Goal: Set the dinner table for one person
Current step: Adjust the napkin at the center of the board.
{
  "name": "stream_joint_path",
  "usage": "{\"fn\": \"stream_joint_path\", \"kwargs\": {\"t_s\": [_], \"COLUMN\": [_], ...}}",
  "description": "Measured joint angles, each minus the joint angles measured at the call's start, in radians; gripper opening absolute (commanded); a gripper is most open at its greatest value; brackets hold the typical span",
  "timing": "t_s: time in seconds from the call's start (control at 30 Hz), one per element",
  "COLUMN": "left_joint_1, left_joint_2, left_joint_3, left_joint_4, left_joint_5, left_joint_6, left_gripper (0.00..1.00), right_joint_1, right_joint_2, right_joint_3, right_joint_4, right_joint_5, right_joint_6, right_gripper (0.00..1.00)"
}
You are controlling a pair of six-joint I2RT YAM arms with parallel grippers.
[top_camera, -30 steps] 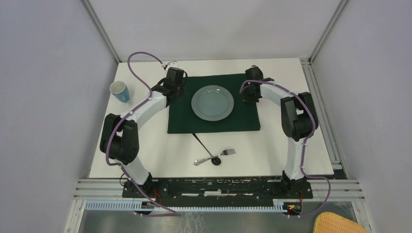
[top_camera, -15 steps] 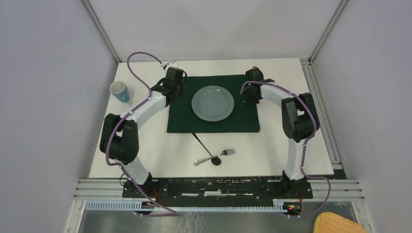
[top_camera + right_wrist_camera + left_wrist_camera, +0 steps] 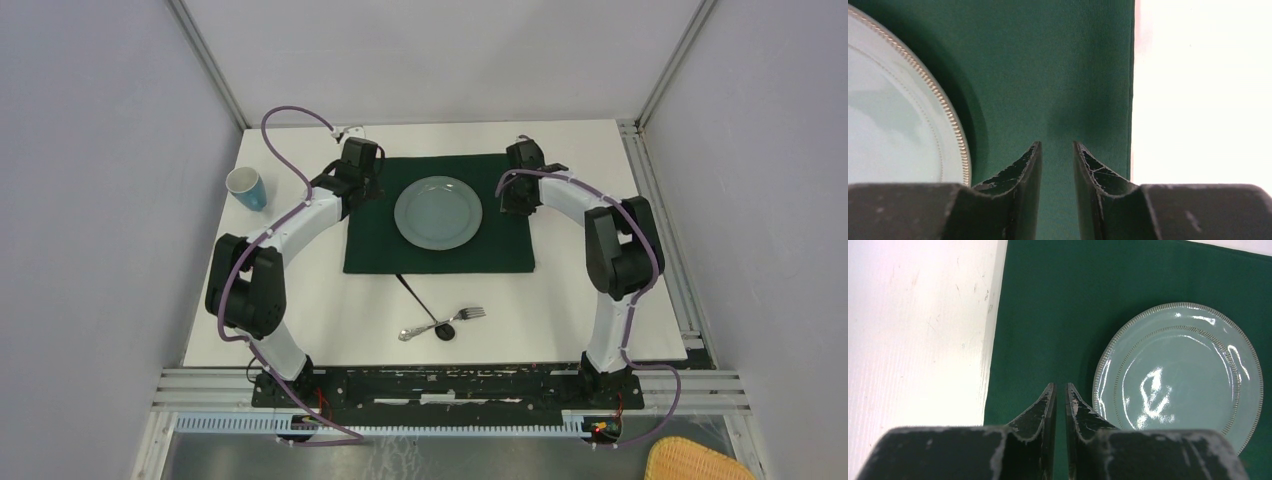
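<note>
The dinner table [image 3: 320,300] is the white tabletop. A dark green cloth [image 3: 440,255] lies flat on its far half, with a pale blue-green plate [image 3: 438,212] in the middle of it. My left gripper [image 3: 359,172] hangs over the cloth's left edge. In the left wrist view that gripper [image 3: 1060,385] shows a narrow gap with only the cloth [image 3: 1048,315] behind it, and the plate [image 3: 1178,370] lies to its right. My right gripper [image 3: 519,190] is over the cloth's right edge. Seen from its own wrist, it [image 3: 1056,144] stands open over the cloth [image 3: 1048,75] and holds nothing.
A light blue cup [image 3: 246,187] stands at the table's left edge. Near the front, a fork [image 3: 466,314] and a black spoon [image 3: 414,292] lie together. A wicker basket [image 3: 700,460] sits off the table at bottom right.
Both grippers' jaws have parted, the right more than the left. The cloth's right edge has shifted slightly left and the right arm's elbow has swung a little outward.
</note>
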Motion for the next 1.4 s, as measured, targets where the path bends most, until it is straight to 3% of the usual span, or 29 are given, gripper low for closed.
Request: {"fn": "stream_joint_path", "kwargs": {"t_s": [0.2,0.43,0.87,1.0,1.4], "left_joint_1": [0.0,0.0,0.0,0.006,0.114], "left_joint_2": [-0.003,-0.013,-0.013,-0.013,-0.013], "left_joint_3": [0.008,0.027,0.029,0.029,0.116], "left_joint_4": [0.003,0.004,0.001,-0.024,-0.124], "left_joint_5": [-0.003,-0.008,-0.038,-0.106,-0.222], "left_joint_6": [0.0,0.0,-0.003,-0.032,-0.088], "left_gripper": [0.26,0.24,0.24,0.4,0.52], "right_joint_1": [0.0,0.0,0.0,0.003,0.026], "right_joint_2": [-0.058,-0.095,-0.101,-0.101,-0.111], "right_joint_3": [0.038,0.134,0.125,0.125,0.119], "right_joint_4": [-0.004,-0.005,-0.018,-0.02,-0.018], "right_joint_5": [0.005,0.004,-0.001,-0.011,-0.043], "right_joint_6": [-0.024,-0.03,-0.029,-0.029,-0.019], "right_gripper": [0.38,0.36,0.33,0.34,0.35]}}
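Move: The mug stands about 28 cm to the left of the left hand and 5 cm farther out, its middle some 7 cm lower. The plate's middle lies roughly 13 cm to the left hand's right, 2 cm ahead and 11 cm below. From the right hand, just above the napkin's right part, the napkin's middle and the plate on it are both about 15 cm to the left, level with it fore and aft and only a centimetre or two below. The right hand, fingers already parted, lifts clear of the napkin beside the plate, rising about 9 cm and going some 4 cm forward while the fingers tip outward about 10 degrees, then hovers and drifts slightly left with its opening unchanged. The left hand edges up a little and waits, then sweeps about 8 cm left and higher, off the napkin's left edge towards the mug, opening its fingers to about half and turning some 20 degrees counter-clockwise. ##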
